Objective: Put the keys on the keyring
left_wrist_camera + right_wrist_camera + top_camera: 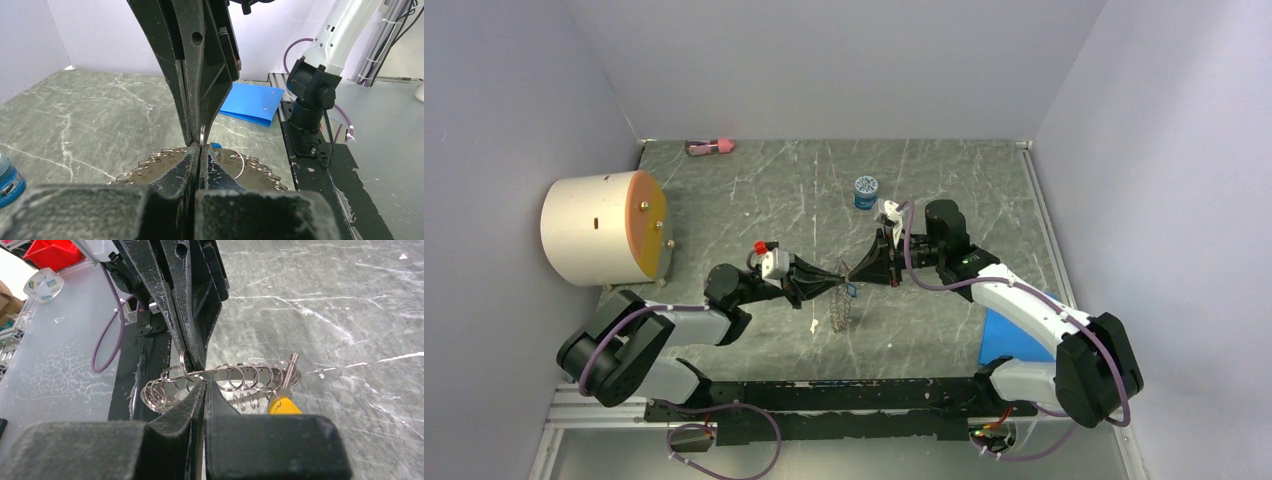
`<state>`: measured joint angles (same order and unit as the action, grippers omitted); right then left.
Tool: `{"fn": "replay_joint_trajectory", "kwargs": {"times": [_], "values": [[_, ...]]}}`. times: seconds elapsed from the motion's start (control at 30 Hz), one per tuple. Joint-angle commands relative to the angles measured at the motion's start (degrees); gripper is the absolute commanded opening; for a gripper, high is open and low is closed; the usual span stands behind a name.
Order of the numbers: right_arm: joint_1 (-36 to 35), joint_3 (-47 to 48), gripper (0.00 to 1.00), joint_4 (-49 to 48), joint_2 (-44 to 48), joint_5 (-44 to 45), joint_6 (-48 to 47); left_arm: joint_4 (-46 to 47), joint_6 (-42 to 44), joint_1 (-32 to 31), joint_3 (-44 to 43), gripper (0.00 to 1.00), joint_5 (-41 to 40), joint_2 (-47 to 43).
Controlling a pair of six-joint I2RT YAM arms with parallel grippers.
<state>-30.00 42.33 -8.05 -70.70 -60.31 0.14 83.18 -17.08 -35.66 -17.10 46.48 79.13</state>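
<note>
The keyring (pixel 842 312) hangs between my two grippers above the middle of the table. It is a flat metal loop edged with several small rings (pixel 240 375). My left gripper (pixel 839 277) comes in from the left and my right gripper (pixel 852 275) from the right, tip to tip. In the left wrist view the left gripper (pixel 200 148) is shut on the keyring (pixel 150 170), and a blue key head (pixel 216 146) peeks out beside the tips. In the right wrist view the right gripper (pixel 204 385) is shut on the loop's edge. A yellow-headed key (pixel 284 406) hangs from the loop's right end.
A small blue jar (pixel 866 191) stands behind the grippers. A white cylinder with an orange face (pixel 604 228) lies at the left. A pink object (pixel 709 147) is by the back wall. A blue sheet (pixel 1009 340) lies near the right arm's base. A black rail (pixel 844 395) runs along the near edge.
</note>
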Motion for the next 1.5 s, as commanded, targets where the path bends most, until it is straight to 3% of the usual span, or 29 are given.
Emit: {"fn": "replay_joint_trajectory", "kwargs": {"times": [0.0, 0.43, 0.63, 1.03, 1.47], "values": [[-0.09, 0.01, 0.05, -2.26, -0.13, 1.26, -0.23, 5.77, -0.75, 0.09, -2.96, 0.03, 0.22, -2.49], [-0.57, -0.23, 0.04, -7.84, -2.59, 1.58, 3.7, 5.81, -1.2, 0.05, -3.62, 0.03, 1.42, -1.7], [-0.6, -0.44, 0.12, -8.08, -2.36, 2.92, 3.42, 5.77, -1.09, 0.08, -3.08, 0.03, 0.77, -1.95], [1.02, -2.57, 0.52, -3.96, 4.45, 11.77, 0.33, 5.68, -0.18, 0.5, -0.6, 0.02, -1.03, -3.9], [3.84, -10.83, 0.86, -10.75, 15.93, 21.49, 2.3, 5.68, -1.07, 2.46, 3.8, 0.03, -1.9, -8.06]]}}
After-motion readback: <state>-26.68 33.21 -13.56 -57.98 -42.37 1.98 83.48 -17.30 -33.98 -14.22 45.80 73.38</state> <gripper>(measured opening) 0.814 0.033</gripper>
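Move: The blue-tagged key already hangs from the small ring, about 1 cm left of the right hand point and 3 cm below it. The keyring's big plate hangs behind it, its middle about 2 cm to the left, level in depth and 6 cm lower. The yellow-tagged key is some 4 cm ahead of the right hand and 3 cm below. From the left hand, which pinches the small ring, the blue-tagged key lies about 1 cm right and 3 cm below. Creeping forward and slightly left at first with its fingers almost shut, the right hand then opens them wide and backs away from the small ring, rightward and forward, ending about 5 cm off while yawing some 20 degrees clockwise. The left hand keeps pinching the ring and rises about 1.5 cm, then eases about as far left, away from the right fingers. ##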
